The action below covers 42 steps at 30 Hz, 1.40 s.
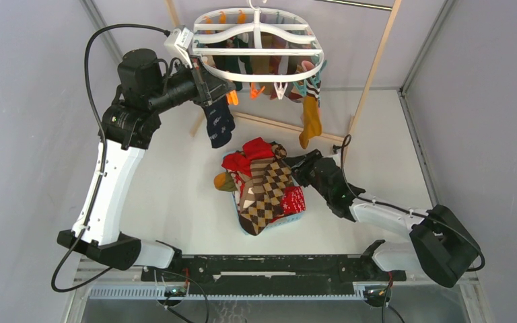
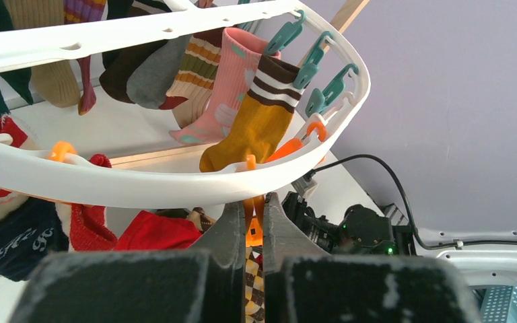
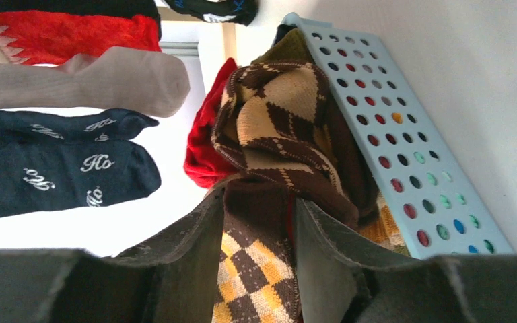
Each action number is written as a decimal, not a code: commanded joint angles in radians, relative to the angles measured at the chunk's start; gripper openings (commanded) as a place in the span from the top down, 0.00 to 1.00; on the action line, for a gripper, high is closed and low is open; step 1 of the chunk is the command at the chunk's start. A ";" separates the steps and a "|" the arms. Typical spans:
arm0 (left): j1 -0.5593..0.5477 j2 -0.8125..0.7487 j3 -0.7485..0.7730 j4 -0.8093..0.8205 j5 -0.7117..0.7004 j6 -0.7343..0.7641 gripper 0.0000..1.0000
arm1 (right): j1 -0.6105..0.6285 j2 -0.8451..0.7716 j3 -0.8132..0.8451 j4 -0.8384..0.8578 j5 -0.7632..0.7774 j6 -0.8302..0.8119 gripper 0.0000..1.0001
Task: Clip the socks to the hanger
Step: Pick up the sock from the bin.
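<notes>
The white oval hanger (image 1: 256, 50) hangs at the back with several socks clipped under it, among them a navy one (image 1: 219, 124) and a mustard one (image 1: 309, 118). My left gripper (image 1: 223, 91) is up at the hanger's near rim (image 2: 141, 178), shut on an orange clothespin (image 2: 254, 232) that hangs between its fingers. Loose socks fill the basket: a brown-and-cream argyle sock (image 1: 266, 192) lies on top and a red one (image 1: 256, 149) behind it. My right gripper (image 3: 259, 195) is down at the pile, its jaws apart with the argyle sock (image 3: 276, 121) between them.
The light-blue perforated basket (image 1: 289, 221) sits mid-table, and its wall (image 3: 404, 134) is just right of my right fingers. A pale wooden rack frame (image 1: 377, 64) stands behind. Teal clothespins (image 2: 323, 81) line the hanger's far rim. Navy "Ho" socks (image 3: 60, 165) hang left of my right gripper.
</notes>
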State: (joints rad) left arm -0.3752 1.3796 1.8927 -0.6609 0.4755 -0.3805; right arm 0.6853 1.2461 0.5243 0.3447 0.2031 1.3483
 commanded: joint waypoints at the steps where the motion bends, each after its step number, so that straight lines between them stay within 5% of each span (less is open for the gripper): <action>1: -0.008 -0.036 0.003 -0.009 0.044 0.023 1.00 | -0.021 0.008 0.014 0.025 -0.017 0.017 0.57; 7: -0.008 -0.041 -0.003 -0.011 0.045 0.028 1.00 | -0.044 -0.038 0.011 0.094 -0.041 -0.073 0.86; 12: -0.009 -0.046 -0.004 -0.018 0.052 0.032 1.00 | -0.053 -0.122 0.011 0.191 -0.101 -0.274 1.00; 22: -0.008 -0.053 0.000 -0.024 0.084 0.017 1.00 | -0.015 -0.194 0.185 0.387 -0.698 -0.669 1.00; 30: -0.008 -0.065 -0.017 -0.005 0.121 -0.019 1.00 | 0.161 -0.237 0.317 0.176 -0.654 -1.114 1.00; 42: -0.008 -0.089 -0.081 0.066 0.200 -0.044 1.00 | 0.068 -0.006 0.428 0.571 -0.625 -0.755 1.00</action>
State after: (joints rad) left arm -0.3756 1.3338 1.8297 -0.6380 0.5884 -0.3958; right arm 0.7746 1.1683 0.8665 0.7315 -0.4259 0.4572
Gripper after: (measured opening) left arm 0.051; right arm 0.014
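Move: The argyle sock's brown cuff already lies between the right gripper's part-open fingers, only about 1 cm ahead, 1 cm left and 1 cm lower. From this hand, the plain red sock is roughly 4 cm ahead and 8 cm left, and the red snowflake sock some 10 cm back, straight behind; both lie a few cm lower. From the left gripper, the cuff is about level fore and aft, 10 cm to the right and 33 cm below. Close the right gripper to pinch the argyle sock's cuff, then raise it about 26 cm towards the orange clip, drawing back some 13 cm and left 8 cm, then easing forward about 4 cm near the top. Tip the fingers up by around 70 degrees, swinging them counter-clockwise. Keep the left gripper pinching the orange clip, easing back 2 to 3 cm. ##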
